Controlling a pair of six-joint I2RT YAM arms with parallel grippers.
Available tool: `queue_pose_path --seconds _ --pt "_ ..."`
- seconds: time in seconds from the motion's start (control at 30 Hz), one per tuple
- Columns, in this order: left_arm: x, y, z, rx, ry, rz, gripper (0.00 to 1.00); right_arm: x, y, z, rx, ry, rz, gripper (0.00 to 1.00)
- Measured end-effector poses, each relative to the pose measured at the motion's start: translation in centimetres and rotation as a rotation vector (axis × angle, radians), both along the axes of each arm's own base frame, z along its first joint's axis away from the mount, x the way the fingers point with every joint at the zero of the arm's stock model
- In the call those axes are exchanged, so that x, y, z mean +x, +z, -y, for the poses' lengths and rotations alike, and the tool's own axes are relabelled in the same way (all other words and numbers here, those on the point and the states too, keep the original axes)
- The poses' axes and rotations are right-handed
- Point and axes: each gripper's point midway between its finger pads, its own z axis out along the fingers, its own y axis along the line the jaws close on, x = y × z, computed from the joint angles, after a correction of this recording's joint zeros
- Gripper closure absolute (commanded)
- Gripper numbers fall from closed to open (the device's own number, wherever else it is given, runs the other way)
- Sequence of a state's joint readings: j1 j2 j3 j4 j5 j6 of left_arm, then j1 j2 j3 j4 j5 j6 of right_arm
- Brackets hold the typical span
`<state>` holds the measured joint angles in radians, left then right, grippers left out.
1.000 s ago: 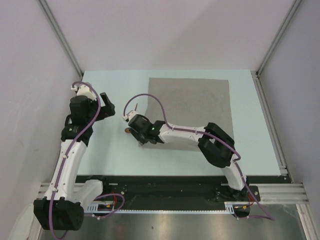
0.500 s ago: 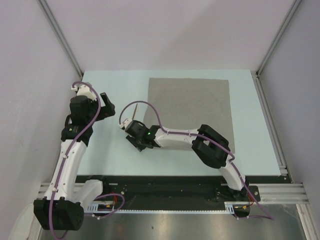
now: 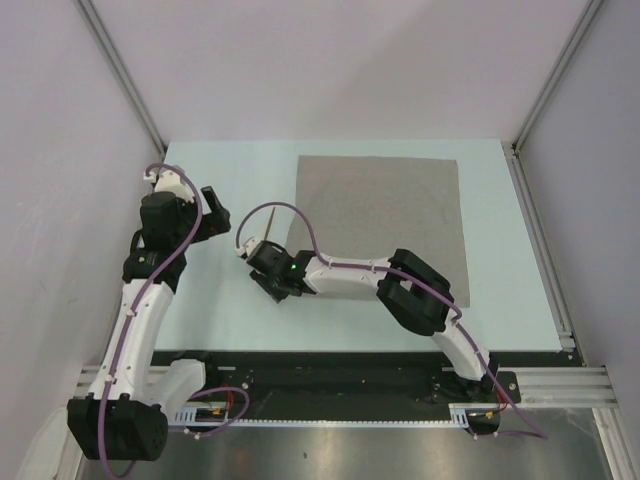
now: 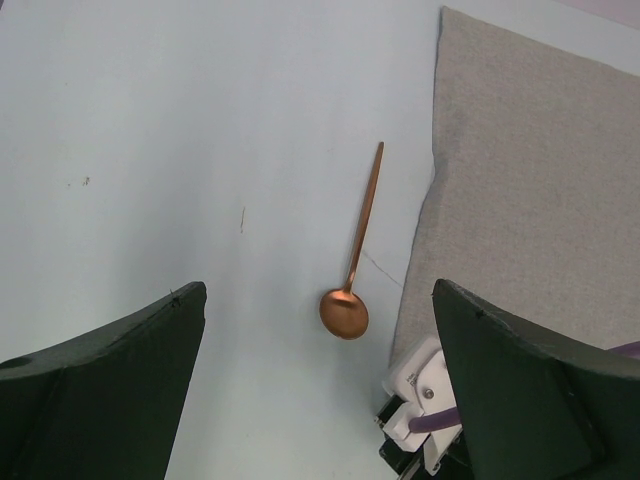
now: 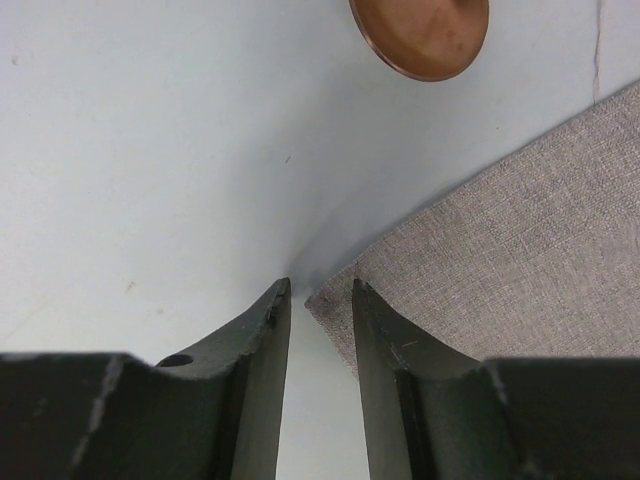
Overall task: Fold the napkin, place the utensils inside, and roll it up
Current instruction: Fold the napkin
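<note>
The grey-beige napkin [image 3: 380,215] lies flat on the table, its left edge also in the left wrist view [image 4: 530,180]. A small copper-brown spoon [image 4: 352,270] lies just left of that edge, bowl toward me; only its handle [image 3: 272,222] shows from above. My right gripper [image 3: 278,290] is down at the napkin's near-left corner. Its jaws [image 5: 320,290] stand narrow, with the corner of the napkin [image 5: 500,240] between them against the right finger and the spoon bowl [image 5: 420,35] beyond. My left gripper [image 3: 215,215] hovers wide open [image 4: 318,290] over the table left of the spoon.
The pale blue table [image 3: 230,310] is walled in by grey panels at the left, back and right. A metal rail [image 3: 540,380] runs along the near edge by the arm bases. The right arm's white wrist [image 4: 425,400] shows low in the left wrist view.
The right gripper has shifted a little left and nearer, down to the napkin's near-left corner, and its jaws have narrowed. The left arm has not moved.
</note>
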<state>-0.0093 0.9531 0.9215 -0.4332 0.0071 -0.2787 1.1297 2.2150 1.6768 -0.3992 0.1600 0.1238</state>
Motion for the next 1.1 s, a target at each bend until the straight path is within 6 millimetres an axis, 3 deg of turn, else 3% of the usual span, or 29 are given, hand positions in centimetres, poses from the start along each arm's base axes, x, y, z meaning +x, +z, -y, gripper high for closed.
queue_pose_path --seconds 0.23,0.4,0.47,0.7,0.83,1.1 --pt "0.0 0.0 0.0 0.0 -0.001 0.0 0.0 0.2 -0.2 0.3 0.015 -0.039 -0.044 0.72" --pt "0.0 0.0 0.0 0.0 -0.001 0.0 0.0 0.3 -0.2 0.4 0.033 -0.052 -0.081 0.89" --pt "0.0 0.0 0.0 0.0 -0.001 0.0 0.0 0.3 -0.2 0.4 0.044 -0.054 -0.102 1.0" --pt "0.0 0.0 0.0 0.001 0.0 0.0 0.0 0.1 -0.1 0.2 0.074 -0.041 -0.149 1.0" --pt "-0.1 -0.3 0.0 0.001 0.0 -0.007 0.0 -1.3 0.0 -0.4 0.105 -0.001 -0.201 1.0" --pt "-0.1 -0.3 0.0 0.002 0.001 -0.009 0.0 -7.3 0.1 -2.2 0.118 0.103 -0.324 1.0"
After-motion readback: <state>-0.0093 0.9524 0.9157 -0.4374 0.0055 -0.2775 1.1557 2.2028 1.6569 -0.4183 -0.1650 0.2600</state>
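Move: The napkin's near-left corner is right under my right hand, about 1 cm below the finger pads and already between the half-open tips. From that hand the spoon lies roughly 16 cm ahead and 4 cm to the left, and the table's near edge is some 12 cm straight back. From my raised left hand the same corner is about 12 cm to the right, 7 cm back and 22 cm down. With my right hand all but still, low over the cloth, I shut my fingers and pinch the napkin's near-left corner. Then I drag it along the table about 7 cm back towards the near edge, easing some 2 cm left, while my wrist tips about 20 degrees so the fingers point more steeply down. ##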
